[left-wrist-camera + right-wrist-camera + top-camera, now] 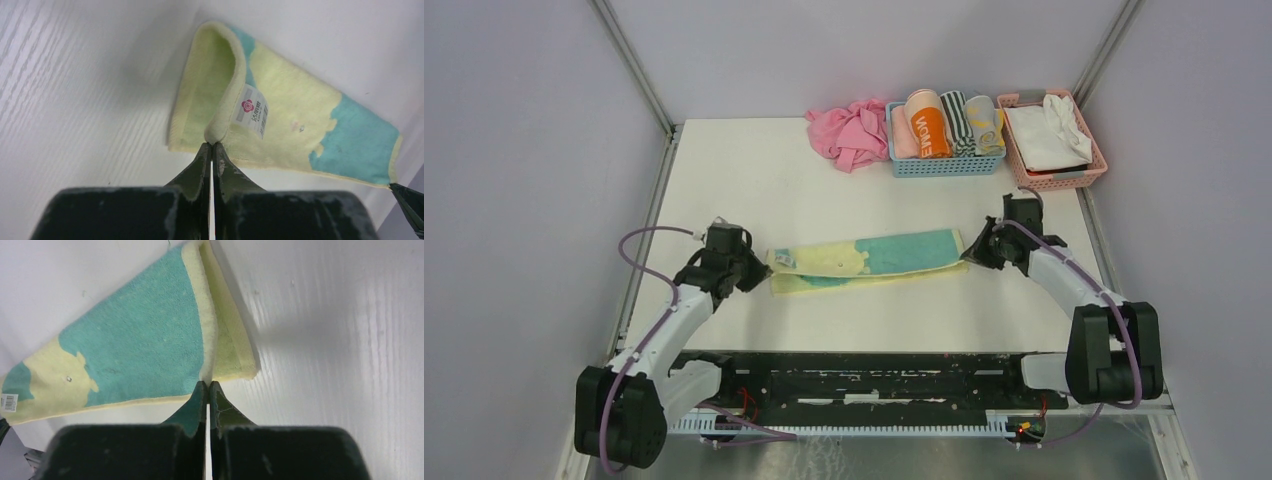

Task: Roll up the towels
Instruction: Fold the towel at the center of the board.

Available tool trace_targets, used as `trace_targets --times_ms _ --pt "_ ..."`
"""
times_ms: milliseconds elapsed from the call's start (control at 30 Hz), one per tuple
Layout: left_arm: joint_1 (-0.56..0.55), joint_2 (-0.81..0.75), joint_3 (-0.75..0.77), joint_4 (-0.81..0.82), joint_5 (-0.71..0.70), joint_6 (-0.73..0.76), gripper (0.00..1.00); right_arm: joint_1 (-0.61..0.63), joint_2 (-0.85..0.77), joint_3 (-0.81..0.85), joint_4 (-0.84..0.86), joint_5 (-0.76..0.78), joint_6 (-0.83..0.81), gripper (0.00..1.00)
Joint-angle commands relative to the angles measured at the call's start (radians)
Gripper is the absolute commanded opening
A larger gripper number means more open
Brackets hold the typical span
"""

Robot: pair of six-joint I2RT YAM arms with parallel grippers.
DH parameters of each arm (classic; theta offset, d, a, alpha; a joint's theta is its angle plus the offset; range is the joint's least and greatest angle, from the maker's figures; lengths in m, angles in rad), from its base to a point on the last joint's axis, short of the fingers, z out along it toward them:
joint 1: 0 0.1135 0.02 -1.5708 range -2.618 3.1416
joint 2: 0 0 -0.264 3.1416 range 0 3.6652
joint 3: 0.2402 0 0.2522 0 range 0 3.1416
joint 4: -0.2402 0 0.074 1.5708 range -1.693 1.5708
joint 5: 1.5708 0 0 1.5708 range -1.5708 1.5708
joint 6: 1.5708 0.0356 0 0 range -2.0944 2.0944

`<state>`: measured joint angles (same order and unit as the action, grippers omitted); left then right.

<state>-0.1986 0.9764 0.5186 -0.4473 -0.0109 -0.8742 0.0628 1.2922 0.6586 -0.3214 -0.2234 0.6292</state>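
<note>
A pale yellow towel [869,260] with a large teal figure lies folded lengthwise across the middle of the table. My left gripper [756,268] is shut on the towel's left end, its tips [212,145] pinching the lifted, curled edge of the towel [280,125] beside a white label [252,110]. At the right end my right gripper [972,248] is also shut, its tips [207,383] pinching the upper layer's corner of the towel [145,350]. A grey towel with yellow marks [986,123] stands rolled in the blue basket [944,166].
At the back stand the blue basket with several rolled towels and a pink basket [1054,178] holding white cloth. A crumpled pink cloth [852,133] lies left of the blue basket. Metal rails edge the table at left and right.
</note>
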Motion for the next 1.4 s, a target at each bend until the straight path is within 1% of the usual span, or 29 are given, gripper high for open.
trace_targets --times_ms 0,200,367,600,667,767,867,967,1200,1367 --pt "0.004 0.088 0.14 0.049 -0.046 0.036 0.03 -0.028 0.054 0.13 0.001 0.033 -0.056 0.0" --pt "0.03 0.294 0.329 0.094 -0.034 0.068 0.03 -0.048 0.208 0.331 -0.021 -0.004 -0.107 0.0" --pt "0.055 0.389 0.452 0.101 -0.027 0.076 0.03 -0.059 0.345 0.503 -0.012 -0.054 -0.108 0.0" --pt "0.123 0.39 0.464 0.135 -0.009 0.062 0.03 -0.072 0.487 0.67 0.03 -0.112 -0.116 0.0" --pt "0.131 0.393 0.467 0.142 0.002 0.062 0.03 -0.074 0.512 0.7 0.057 -0.14 -0.112 0.0" --pt "0.133 0.389 0.457 0.144 0.02 0.065 0.03 -0.075 0.544 0.743 0.039 -0.167 -0.121 0.0" --pt "0.133 0.37 0.408 0.152 0.049 0.056 0.03 -0.078 0.548 0.723 0.013 -0.172 -0.127 0.0" --pt "0.133 0.328 0.331 0.162 0.064 0.045 0.03 -0.086 0.525 0.657 -0.008 -0.171 -0.122 0.0" --pt "0.133 0.236 0.152 0.161 0.063 0.028 0.03 -0.11 0.398 0.45 -0.032 -0.137 -0.125 0.0" --pt "0.131 0.199 0.065 0.179 0.11 0.021 0.03 -0.111 0.324 0.357 -0.047 -0.118 -0.139 0.0"
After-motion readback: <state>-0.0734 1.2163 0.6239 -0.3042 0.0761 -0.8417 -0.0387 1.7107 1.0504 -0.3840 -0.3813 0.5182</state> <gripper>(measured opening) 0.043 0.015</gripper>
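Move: My two shut grippers already hold the towel's upper layer by its near edge, a few centimetres clear of the table. The far left corner lies about 8 cm ahead of my left hand, 1 cm to the left and 4 cm below; the lower near left corner is 6 cm back, 1 cm right. From my right hand the far right corner is 11 cm ahead, 2 cm left and 3 cm down; the lower near right corner sits 3 cm back, 1 cm right, and the blue basket 42 cm ahead, 6 cm left. I swing both hands forward and up together over the towel, still pinching the upper layer's edge: my left about 13 cm out and 7 cm up, my right some 18 cm out and 6 cm up, fingers tipping slightly outward. Then I reverse, drawing both back 8 to 9 cm while sinking to about the starting height, grips kept shut. ##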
